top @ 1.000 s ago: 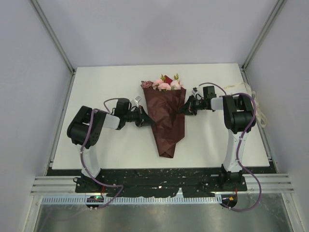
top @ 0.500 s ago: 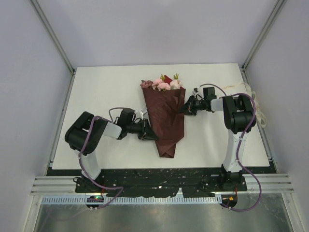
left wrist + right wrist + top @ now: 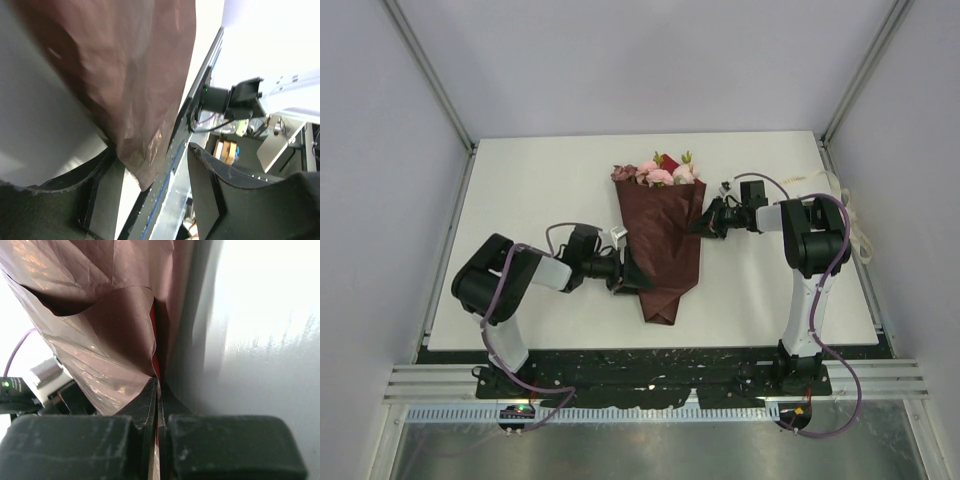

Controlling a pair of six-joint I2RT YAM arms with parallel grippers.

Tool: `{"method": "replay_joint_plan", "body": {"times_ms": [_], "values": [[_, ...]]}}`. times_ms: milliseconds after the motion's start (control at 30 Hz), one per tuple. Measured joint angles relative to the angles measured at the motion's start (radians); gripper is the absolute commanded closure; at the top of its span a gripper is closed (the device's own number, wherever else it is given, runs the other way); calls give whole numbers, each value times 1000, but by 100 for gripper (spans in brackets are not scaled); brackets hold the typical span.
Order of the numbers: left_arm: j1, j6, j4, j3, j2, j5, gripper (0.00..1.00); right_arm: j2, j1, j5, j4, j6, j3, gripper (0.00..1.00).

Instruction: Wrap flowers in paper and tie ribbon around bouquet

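The bouquet lies in the middle of the table, a cone of dark maroon paper (image 3: 665, 240) with the pink flowers (image 3: 658, 173) at its far, wide end and its point toward the arms. My left gripper (image 3: 632, 283) is at the cone's lower left edge. In the left wrist view it (image 3: 150, 172) is open, and the paper's (image 3: 125, 75) lower tip hangs between the fingers, close to the left one (image 3: 65, 187). My right gripper (image 3: 701, 226) is shut on the paper's upper right edge; in the right wrist view the sheet (image 3: 95, 340) is pinched between its tips (image 3: 159, 385). The cream ribbon (image 3: 860, 235) lies at the table's right edge.
The white table (image 3: 540, 180) is walled by pale panels with metal posts at the back corners. A black strip and a metal rail (image 3: 650, 385) run along the near edge by the arm bases. The right arm's cable loops above its wrist.
My left gripper slid down the paper's left edge toward the cone's point and opened. The cone's lower end shifted slightly. The right gripper kept its grip and place.
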Motion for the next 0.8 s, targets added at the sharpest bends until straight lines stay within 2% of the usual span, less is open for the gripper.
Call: {"method": "replay_joint_plan", "body": {"times_ms": [33, 67, 100, 133, 233, 267, 333, 400, 433, 500, 533, 600, 667, 700, 800], "values": [[-16, -4, 13, -14, -5, 3, 49, -1, 2, 2, 2, 2, -1, 94], [-36, -10, 21, -23, -5, 3, 66, -2, 2, 3, 2, 3, -1, 94], [-50, -22, 33, -39, -2, 3, 95, -2, 3, 4, 2, 3, -2, 94], [-66, -29, 47, -61, 3, 3, 100, -2, 3, 4, 3, 4, -2, 94], [-78, -46, 66, -92, 22, -8, 100, -2, 3, 3, 5, 6, -5, 94], [-78, -48, 69, -96, 27, -10, 97, -2, 3, 3, 5, 6, -6, 94], [-77, -48, 76, -99, 28, -8, 56, -3, 3, 4, 7, 7, -6, 94], [-79, -48, 92, -101, 28, -3, 43, -3, 4, 5, 8, 7, -7, 94], [-81, -56, 100, -105, 27, 5, 42, -3, 4, 5, 8, 7, -7, 94], [-86, -64, 124, -115, 11, 19, 46, -3, 4, 6, 8, 7, -7, 94], [-90, -64, 128, -119, 5, 19, 54, -3, 4, 5, 8, 6, -7, 94], [-104, -70, 133, -127, 6, 18, 80, -3, 4, 6, 8, 6, -7, 94], [-127, -75, 139, -133, 22, 18, 95, -3, 4, 6, 8, 6, -7, 94], [-134, -78, 142, -133, 30, 18, 100, -3, 4, 6, 8, 6, -7, 94], [-146, -83, 163, -132, 65, 11, 100, -3, 4, 5, 8, 5, -7, 94]]}}
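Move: The near end of the wrapped paper, whose left edge the left hand goes for, lies about 8 cm back from the left hand, 3 cm to its right and 3 cm below. The flower heads stand some 27 cm ahead of the left hand and 4 cm to its right, about level in height; the held right edge of the paper is roughly 13 cm ahead, 12 cm to its right and 3 cm lower. From the right hand, the near end lies about 21 cm back and 9 cm left, roughly 1 cm lower. With the right hand staying put and still pinching the paper's right edge, the left hand, fingers open at first, works back along the wrap's left side towards its near end, about 7 cm in all and some 2.5 cm down, its wrist turning only slightly clockwise. Its fingers shut after the first 4 cm or so, open again as the hand rises about a centimetre, then close once more as it sinks, ending pinched on the left edge close to the near end. ##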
